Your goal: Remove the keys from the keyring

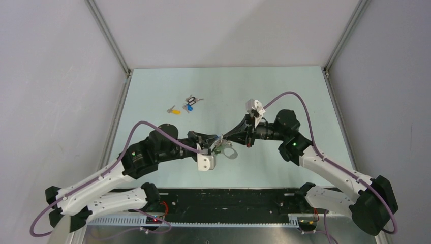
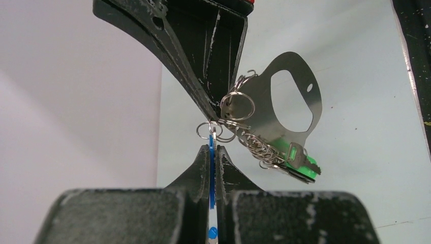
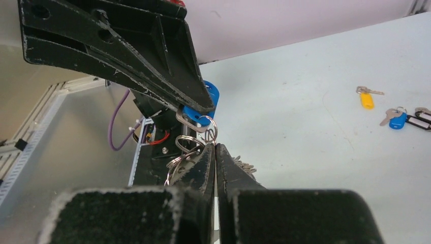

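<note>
Both grippers meet above the middle of the table. My left gripper (image 2: 213, 147) is shut on the blue head of a key (image 2: 212, 165), which shows edge-on between its fingers. That blue head (image 3: 209, 96) also shows in the right wrist view. My right gripper (image 3: 215, 146) is shut, its tips pinching a small split ring (image 3: 210, 133) just beside the blue key. From the cluster of small rings hangs the keyring (image 2: 262, 109), a flat pale metal loop with an oval hole. A green-headed key (image 2: 301, 163) dangles below it. From above the keyring (image 1: 231, 153) shows under the fingertips.
Loose on the table behind the grippers lie a yellow-headed key (image 1: 175, 110) and a blue-headed key (image 1: 190, 107) with black tags beside it. The right wrist view shows the same yellow key (image 3: 366, 99) and blue key (image 3: 398, 121). Grey walls close in the table.
</note>
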Motion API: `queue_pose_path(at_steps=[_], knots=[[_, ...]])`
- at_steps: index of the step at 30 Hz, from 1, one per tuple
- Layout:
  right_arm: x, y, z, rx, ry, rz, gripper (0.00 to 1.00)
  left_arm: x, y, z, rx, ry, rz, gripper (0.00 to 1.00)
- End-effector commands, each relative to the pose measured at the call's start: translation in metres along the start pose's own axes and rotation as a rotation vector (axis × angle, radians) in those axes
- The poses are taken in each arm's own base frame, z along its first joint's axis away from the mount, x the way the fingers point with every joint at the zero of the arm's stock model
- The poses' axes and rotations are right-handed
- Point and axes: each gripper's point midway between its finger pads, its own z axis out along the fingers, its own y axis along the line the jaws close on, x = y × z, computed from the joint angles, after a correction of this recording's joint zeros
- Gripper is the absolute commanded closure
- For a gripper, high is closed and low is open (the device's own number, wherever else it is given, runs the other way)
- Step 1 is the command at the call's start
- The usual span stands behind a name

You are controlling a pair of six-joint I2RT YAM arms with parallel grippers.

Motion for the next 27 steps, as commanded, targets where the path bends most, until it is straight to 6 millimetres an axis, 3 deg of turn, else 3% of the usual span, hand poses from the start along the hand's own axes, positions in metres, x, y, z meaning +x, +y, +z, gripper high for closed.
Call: queue_pose_path(at_steps=[1,11,17,22,27], knots=[[-0.046,0.004,-0.003,0.047,-0.196,-0.003,1.00,-0.004,0.001,-0.003,-0.023,-0.031,-0.014,1.00],[-0.053,-0.012,-0.015,0.185,-0.291,0.030,1.00,0.005,-0.008,-0.005,-0.022,-0.011,-0.028,1.00],[-0.047,-0.009,-0.012,0.152,-0.282,0.037,1.00,0.008,-0.005,-0.007,-0.041,0.005,-0.027,1.00],[-0.025,-0.004,-0.007,0.106,-0.199,0.030,0.76,0.002,0.009,-0.012,-0.079,0.006,-0.009,1.00],[-0.019,-0.001,-0.011,0.095,-0.156,-0.096,0.74,-0.007,0.014,-0.017,-0.084,-0.026,0.017,1.00]])
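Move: The blue-tagged key is already in the left fingertips, about 1 cm to the right of that hand's point. From the right hand it lies some 3 cm to the left, level in height and depth. The right fingers pinch a split ring at their tips. The metal holder plate hangs roughly 3 cm back of the right hand, 2 cm to its right and 5 cm below; the green tag hangs about 4 cm back, 2 cm left and 6 cm below. The split ring beside the blue-tagged key is drawn up, forward and rightward by the right hand, about 2 cm in all, away from the left fingertips, while its fingers tip up and it turns clockwise, each by roughly 10 degrees. Then the right hand halts and opens about a quarter, letting go of the ring. The left hand keeps its pinch on the blue tag and sinks 1.5 cm, edging left. ##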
